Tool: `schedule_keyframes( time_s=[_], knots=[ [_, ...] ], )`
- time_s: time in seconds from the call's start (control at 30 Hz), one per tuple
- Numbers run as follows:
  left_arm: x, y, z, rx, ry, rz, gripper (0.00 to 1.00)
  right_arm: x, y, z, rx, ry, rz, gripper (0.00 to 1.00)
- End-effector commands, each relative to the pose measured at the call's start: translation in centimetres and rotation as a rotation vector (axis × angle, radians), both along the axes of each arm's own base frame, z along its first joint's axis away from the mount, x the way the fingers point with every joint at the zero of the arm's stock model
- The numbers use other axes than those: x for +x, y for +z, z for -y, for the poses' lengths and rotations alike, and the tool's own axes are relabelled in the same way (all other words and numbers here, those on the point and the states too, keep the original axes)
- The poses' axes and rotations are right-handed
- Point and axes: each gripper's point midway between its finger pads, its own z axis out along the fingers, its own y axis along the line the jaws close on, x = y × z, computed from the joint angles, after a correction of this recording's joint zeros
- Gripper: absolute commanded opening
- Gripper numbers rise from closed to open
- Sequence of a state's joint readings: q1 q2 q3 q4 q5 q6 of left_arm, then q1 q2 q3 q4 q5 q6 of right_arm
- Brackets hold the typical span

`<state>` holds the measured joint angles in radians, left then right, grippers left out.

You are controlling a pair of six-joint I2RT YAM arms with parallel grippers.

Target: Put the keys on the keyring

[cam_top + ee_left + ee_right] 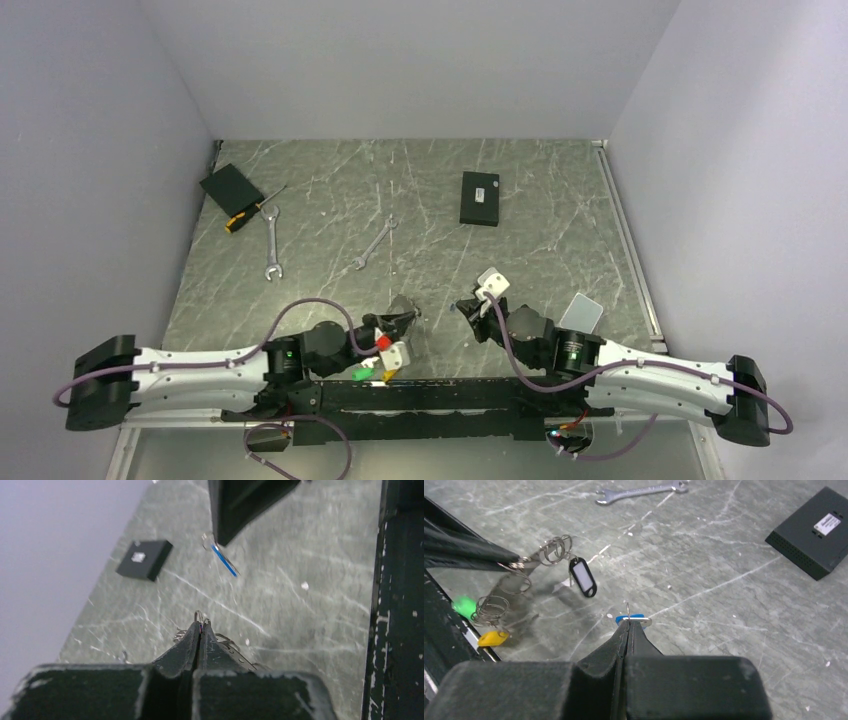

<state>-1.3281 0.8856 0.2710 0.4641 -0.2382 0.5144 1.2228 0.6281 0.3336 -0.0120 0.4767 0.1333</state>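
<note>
My left gripper is shut on the keyring, a cluster of thin silver wire rings; its wire loops poke out past the fingertips. From the ring hangs a black-rimmed key tag with a white label, just above the table. More wire coils trail down toward a yellow tag and a green one by the near rail. My right gripper is shut on a blue-headed key with a small ring, held clear of the table. In the top view both grippers face each other, a short gap apart.
Two silver wrenches lie mid-table. A black box sits at the back right, another black box with an orange-handled tool at the back left. A white card lies by the right arm. The black rail borders the near edge.
</note>
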Motion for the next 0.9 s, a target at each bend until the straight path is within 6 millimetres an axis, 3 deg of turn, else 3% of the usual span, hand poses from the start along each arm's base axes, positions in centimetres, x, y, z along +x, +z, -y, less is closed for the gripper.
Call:
schedule_keyframes(
  time_s=[0.0, 0.2, 0.37, 0.47, 0.57, 0.73, 0.77, 0.8, 0.83, 0.87],
  knots=[
    [-0.9, 5.5, -0.4, -0.160, -0.066, 0.103, 0.00, -0.3, 5.4, -1.8, 0.139, 0.079, 0.093, 0.00],
    [-1.2, 7.9, -1.9, -0.305, -0.062, 0.120, 0.07, -0.8, 7.2, -2.5, 0.179, 0.140, 0.150, 0.00],
    [-0.1, 4.8, -2.7, -0.303, 0.017, 0.062, 0.12, -0.8, 6.5, -3.0, 0.159, 0.150, 0.140, 0.00],
    [0.3, 3.2, -3.2, -0.330, 0.062, 0.017, 0.24, -0.7, 6.0, -3.2, 0.144, 0.147, 0.132, 0.00],
    [0.6, 2.9, -3.6, -0.342, 0.092, -0.005, 0.37, -0.6, 5.7, -3.1, 0.136, 0.142, 0.131, 0.00],
    [0.9, 3.9, -4.9, -0.341, 0.139, -0.028, 0.53, -0.5, 5.2, -3.6, 0.120, 0.150, 0.131, 0.00],
    [0.9, 4.1, -5.1, -0.345, 0.142, -0.039, 0.59, -0.5, 5.1, -3.8, 0.117, 0.155, 0.132, 0.00],
    [0.8, 4.5, -5.4, -0.353, 0.142, -0.048, 0.88, -0.5, 5.1, -3.9, 0.117, 0.158, 0.132, 0.00],
    [0.6, 4.8, -5.6, -0.349, 0.138, -0.053, 0.98, -0.5, 4.9, -4.1, 0.115, 0.162, 0.130, 0.00],
    [0.5, 5.2, -5.9, -0.351, 0.134, -0.058, 0.99, -0.5, 4.9, -4.2, 0.118, 0.166, 0.131, 0.00]
  ],
)
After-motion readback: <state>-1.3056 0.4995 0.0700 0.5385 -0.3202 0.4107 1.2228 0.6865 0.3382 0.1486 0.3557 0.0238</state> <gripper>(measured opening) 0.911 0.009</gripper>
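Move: The left hand, the keyring clamped in its shut fingers, is about to leave it on bare table whose middle lies some 4 cm ahead, 4 cm to its left and 13 cm below. From this hand the blue-tagged key in the right fingers is about 9 cm right, 1 cm ahead and level; the small wrench is about 20 cm ahead, 8 cm left, 13 cm below. From the right hand, that table spot is roughly 13 cm left, 4 cm ahead and 12 cm below. The left hand carries on rising about 6 cm with the keyring, sinks back by as much while drifting left, then lifts again some 3 cm, ending 5 cm to the left with its fingertips tipped up about 15 degrees; its fingers start to part near the top and finish wide open, letting go of the keyring. Meanwhile the right hand keeps its pinch on the blue-tagged key and edges about 3 cm left towards the keyring's new place, rising slightly and then easing partway down as it turns a little counter-clockwise. ##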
